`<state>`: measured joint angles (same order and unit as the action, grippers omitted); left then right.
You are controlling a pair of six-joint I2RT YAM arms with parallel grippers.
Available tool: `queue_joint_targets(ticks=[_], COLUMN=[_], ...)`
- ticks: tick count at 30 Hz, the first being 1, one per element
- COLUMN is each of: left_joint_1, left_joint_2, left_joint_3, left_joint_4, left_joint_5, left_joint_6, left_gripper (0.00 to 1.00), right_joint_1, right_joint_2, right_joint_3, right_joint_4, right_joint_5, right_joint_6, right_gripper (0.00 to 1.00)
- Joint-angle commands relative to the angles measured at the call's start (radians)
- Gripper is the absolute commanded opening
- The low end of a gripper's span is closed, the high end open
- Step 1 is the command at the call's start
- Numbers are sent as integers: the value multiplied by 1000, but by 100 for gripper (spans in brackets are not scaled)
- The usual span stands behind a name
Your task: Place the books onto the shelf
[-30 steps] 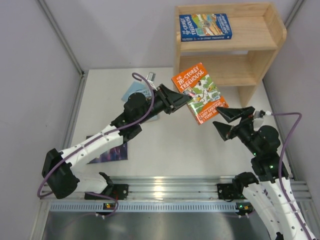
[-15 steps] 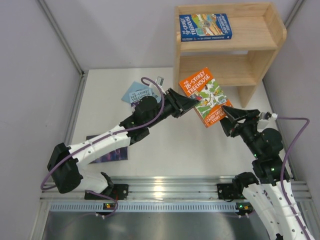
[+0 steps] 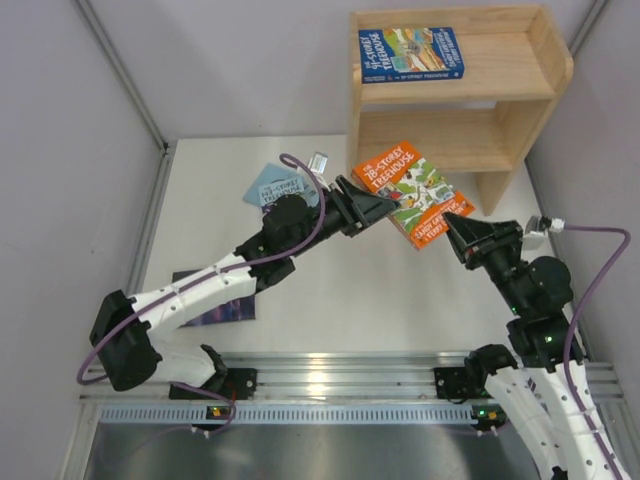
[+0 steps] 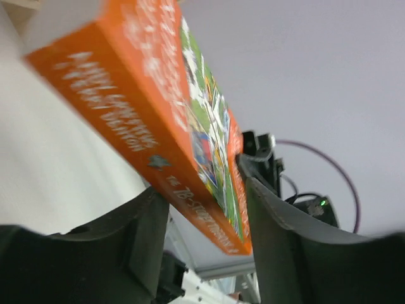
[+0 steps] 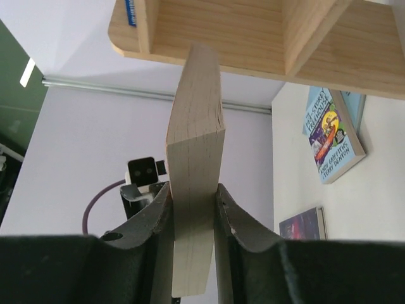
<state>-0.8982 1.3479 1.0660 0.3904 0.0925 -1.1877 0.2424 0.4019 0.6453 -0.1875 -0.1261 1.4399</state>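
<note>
The orange Treehouse book (image 3: pixel 412 192) hangs in the air in front of the shelf's (image 3: pixel 520 95) lower level. My right gripper (image 3: pixel 455 228) is shut on its lower right corner. In the right wrist view the cream page edge (image 5: pixel 196 158) is squeezed between both fingers (image 5: pixel 193 190). My left gripper (image 3: pixel 375 208) is at the book's left edge. In the left wrist view its jaws (image 4: pixel 201 190) stand wider than the book (image 4: pixel 158 114), which crosses them at a slant with a gap showing. A dark blue book (image 3: pixel 410 52) lies on the top level.
A light blue book (image 3: pixel 275 185) lies on the table (image 3: pixel 360 290) partly under the left arm; it also shows from the right wrist (image 5: pixel 332 133). A dark purple book (image 3: pixel 215 308) lies near the left arm's base. The grey walls stand close on both sides.
The right gripper came in and shut on the orange book's corner. The left jaws have loosened round the book, which shifted slightly right and to the front.
</note>
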Motion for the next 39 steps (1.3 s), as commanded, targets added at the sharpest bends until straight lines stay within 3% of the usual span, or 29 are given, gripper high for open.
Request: queue_joint_targets(ticks=[1,12,16,19,24,26,29,34,39], left_joint_1=[-16,-16,-16,-16,-16,-16,-16,-16,-16], left_joint_2=[-102,-334,-386,-420,-452,-460,-490,-506,-449], left_joint_3=[-17,52,68,66,68,63,31,-11,-31], left_joint_4=[52,-343,-516,-559,-634,-651,-645,-622,-575], left_joint_5=[108,52,12,-25,-59,-83,-138,-166,-191], left_joint_6=[121,356,440,470,503,519,511,490,496], left_gripper=[58,68,70,70,70,70,71,71,70], right_joint_1=[9,6,-8,-58,-305,-385,-483,-584,-594], right_joint_2=[58,314,489,618,849,961,1104,1337,1445], right_joint_3=[158,583,911,1125,1388,1429,1508,1709,1786], right_joint_4=[111,57,-120,-194,-115,56,180,409,422], right_joint_5=[2,-96,-132,-161,-507,-667,-814,-929,-958], right_joint_6=[-99,-335,-487,-552,-397,-311,-205,-7,7], right_gripper=[0,0,0,0,0,0,0,0,0])
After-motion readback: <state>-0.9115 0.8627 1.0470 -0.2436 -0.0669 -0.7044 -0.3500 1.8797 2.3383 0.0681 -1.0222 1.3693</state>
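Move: The right hand grips the orange book near its short end, its middle about 6 cm ahead and 7 cm left. The clear part of the top shelf lies roughly 24 cm ahead, 10 cm right and 10 cm above; the blue book up there is some 25 cm ahead, 7 cm left and 11 cm above. From the left hand, at its spine edge, the orange book's middle is about 3 cm ahead and 5 cm right. The right hand keeps its pinch on the orange book and lifts it some 30 cm, its fingers tipping upward, then swings it forward about 22 cm and to the right over the top shelf, starting to sink at the end. Meanwhile the left fingers, already loosened, spread wider and come free of the book, that hand drawing left and back about 14 cm. ##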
